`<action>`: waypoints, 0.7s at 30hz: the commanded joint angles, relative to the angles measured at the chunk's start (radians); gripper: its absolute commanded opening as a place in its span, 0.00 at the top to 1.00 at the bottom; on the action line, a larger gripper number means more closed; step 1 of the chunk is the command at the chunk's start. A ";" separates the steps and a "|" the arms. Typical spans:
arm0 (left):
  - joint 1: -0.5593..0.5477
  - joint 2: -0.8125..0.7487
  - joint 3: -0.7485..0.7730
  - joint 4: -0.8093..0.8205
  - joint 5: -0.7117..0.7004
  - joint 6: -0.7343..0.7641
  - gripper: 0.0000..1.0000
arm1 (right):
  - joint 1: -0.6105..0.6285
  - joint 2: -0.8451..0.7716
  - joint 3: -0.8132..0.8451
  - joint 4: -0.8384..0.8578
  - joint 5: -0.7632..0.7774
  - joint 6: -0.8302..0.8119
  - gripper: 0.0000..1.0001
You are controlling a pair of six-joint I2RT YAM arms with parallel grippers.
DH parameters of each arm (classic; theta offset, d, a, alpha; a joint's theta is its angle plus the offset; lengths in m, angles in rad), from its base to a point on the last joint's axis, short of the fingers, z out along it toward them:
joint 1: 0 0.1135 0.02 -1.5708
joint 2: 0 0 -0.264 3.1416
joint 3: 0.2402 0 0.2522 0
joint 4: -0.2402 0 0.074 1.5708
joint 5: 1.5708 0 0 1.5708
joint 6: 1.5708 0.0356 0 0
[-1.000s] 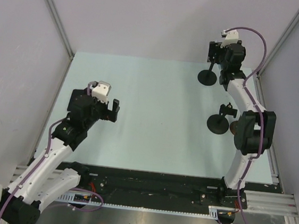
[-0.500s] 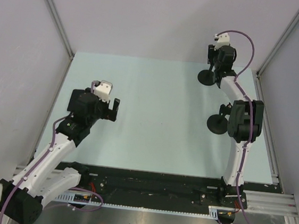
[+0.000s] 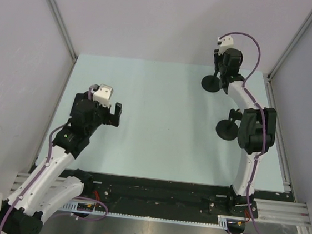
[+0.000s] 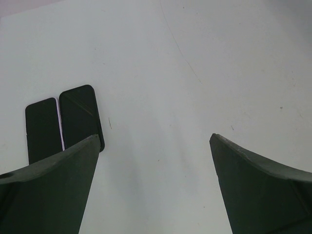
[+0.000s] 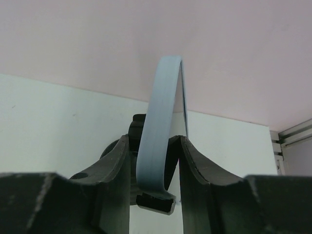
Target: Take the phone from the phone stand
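A light-blue phone (image 5: 158, 122), seen nearly edge-on, stands tilted in the black phone stand (image 5: 155, 203) at the table's far back right. My right gripper (image 5: 155, 146) straddles it, one finger on each side with only narrow gaps showing, so the jaws are partly closed around it. From above, the right gripper (image 3: 221, 65) hangs over that phone stand (image 3: 211, 84) and hides the phone. My left gripper (image 4: 155, 139) hovers wide open over bare table at mid-left, nothing between its fingers; the top view shows this gripper (image 3: 116, 114) too.
A second black stand (image 3: 228, 127) stands without a phone beside the right arm. Two dark phones (image 4: 41, 129) (image 4: 80, 117) lie flat side by side on the table, left of my left fingers. Walls enclose the table at the back and both sides.
The right gripper has swung left along the back wall and narrowed its jaws around the phone; the stand's base sits slightly further left. The left arm has barely shifted.
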 commanded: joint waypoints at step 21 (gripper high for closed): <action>0.002 -0.168 0.011 0.037 0.222 -0.076 0.00 | 0.759 -0.804 -0.653 -0.046 0.205 0.099 1.00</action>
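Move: The right gripper already grips the phone stand at its head, with the phone still on it. The clear middle of the table, where the stand is taken, lies roughly 32 cm back, 27 cm left and 18 cm below. The empty black stand is some 27 cm back, 5 cm to the right and 12 cm below. From the left hand, that clear spot is about 5 cm ahead, 24 cm right and 18 cm below. Keep the right gripper's hold and swing the phone stand quickly back and left, about 30 cm back and 24 cm left, towards the clear middle of the table, turning it some 35 degrees counter-clockwise and letting the hand rise slightly. Ease the open, empty left gripper up and a little back meanwhile. ##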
